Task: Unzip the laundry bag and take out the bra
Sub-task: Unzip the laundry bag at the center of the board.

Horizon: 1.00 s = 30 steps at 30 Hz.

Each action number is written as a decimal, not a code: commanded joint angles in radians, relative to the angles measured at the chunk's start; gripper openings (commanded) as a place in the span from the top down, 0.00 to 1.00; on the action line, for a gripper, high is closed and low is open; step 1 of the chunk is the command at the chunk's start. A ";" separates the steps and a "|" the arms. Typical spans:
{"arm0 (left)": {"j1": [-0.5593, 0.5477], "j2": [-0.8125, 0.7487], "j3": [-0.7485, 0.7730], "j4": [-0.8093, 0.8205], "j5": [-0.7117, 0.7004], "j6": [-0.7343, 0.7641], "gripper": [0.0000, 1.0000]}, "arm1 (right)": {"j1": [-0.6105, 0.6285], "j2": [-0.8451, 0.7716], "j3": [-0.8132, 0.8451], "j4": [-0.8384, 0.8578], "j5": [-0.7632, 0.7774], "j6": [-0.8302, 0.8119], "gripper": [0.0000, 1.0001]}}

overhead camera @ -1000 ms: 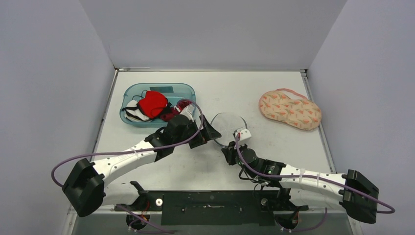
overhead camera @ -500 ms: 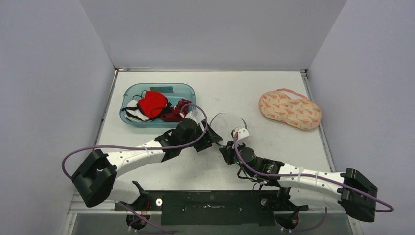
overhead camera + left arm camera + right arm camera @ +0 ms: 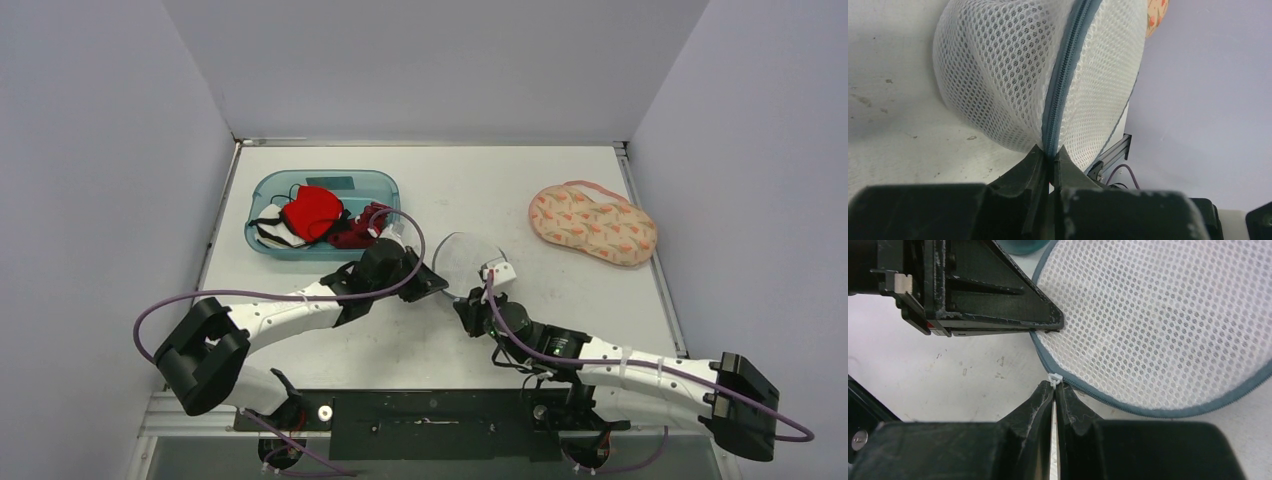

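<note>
The laundry bag [image 3: 468,258], a round white mesh pouch with a grey-blue zipper round its rim, lies mid-table. My left gripper [image 3: 436,284] is at its left edge. In the left wrist view the left gripper [image 3: 1049,152] is shut on the zipper seam [image 3: 1063,85] of the bag [image 3: 998,75]. My right gripper [image 3: 470,305] is at the bag's near edge. In the right wrist view the right gripper [image 3: 1053,385] is shut on the small white zipper pull [image 3: 1054,377] beside the mesh [image 3: 1158,315]. The bra is hidden; nothing shows through the mesh.
A teal bin [image 3: 380,181] at the back left holds red [image 3: 310,212], dark red and black-and-white garments. A peach flower-printed padded piece [image 3: 592,222] lies at the back right. Grey walls close in the table on three sides.
My left gripper has moved right to the bag's edge and gone from open to shut on the zipper seam. The right gripper has kept its hold on the pull, barely moving.
</note>
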 commanded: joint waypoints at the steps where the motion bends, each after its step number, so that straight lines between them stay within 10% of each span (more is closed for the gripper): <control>1: 0.028 -0.001 0.033 0.049 -0.006 0.019 1.00 | 0.006 -0.053 0.004 -0.077 0.080 0.000 0.95; 11: 0.041 -0.004 0.053 0.026 0.046 0.109 1.00 | -0.141 -0.180 -0.043 -0.204 0.078 0.053 0.95; 23: 0.078 0.093 0.214 -0.106 0.081 0.315 1.00 | -0.037 -0.217 -0.037 -0.188 0.062 -0.001 0.95; 30: 0.107 0.186 0.338 -0.108 0.114 0.347 0.52 | 0.031 -0.124 -0.033 -0.084 0.094 0.011 0.95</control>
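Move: The left fingers already pinch the zip band of the laundry bag, whose middle lies about 5 cm ahead, 5 cm right and some 3 cm lower. The zipper pull, held in the right fingertips, is roughly 5 cm back from the left hand and 3 cm to its right. From the right hand the bag's middle is about 9 cm ahead, 2 cm right and 3 cm below. The teal tub stands around 28 cm left of the left hand and 14 cm ahead, 10 cm down. Rightward first, the right hand, fingers still shut on the zipper pull, tugs about 6 cm away from the left grip and slightly forward, then eases back left and draws a few centimetres towards the base. The left hand keeps its pinch on the band meanwhile, then opens its fingers partway and lets go while travelling about 4.5 cm forward along the zip, rising a little and turning some 10 degrees clockwise. ##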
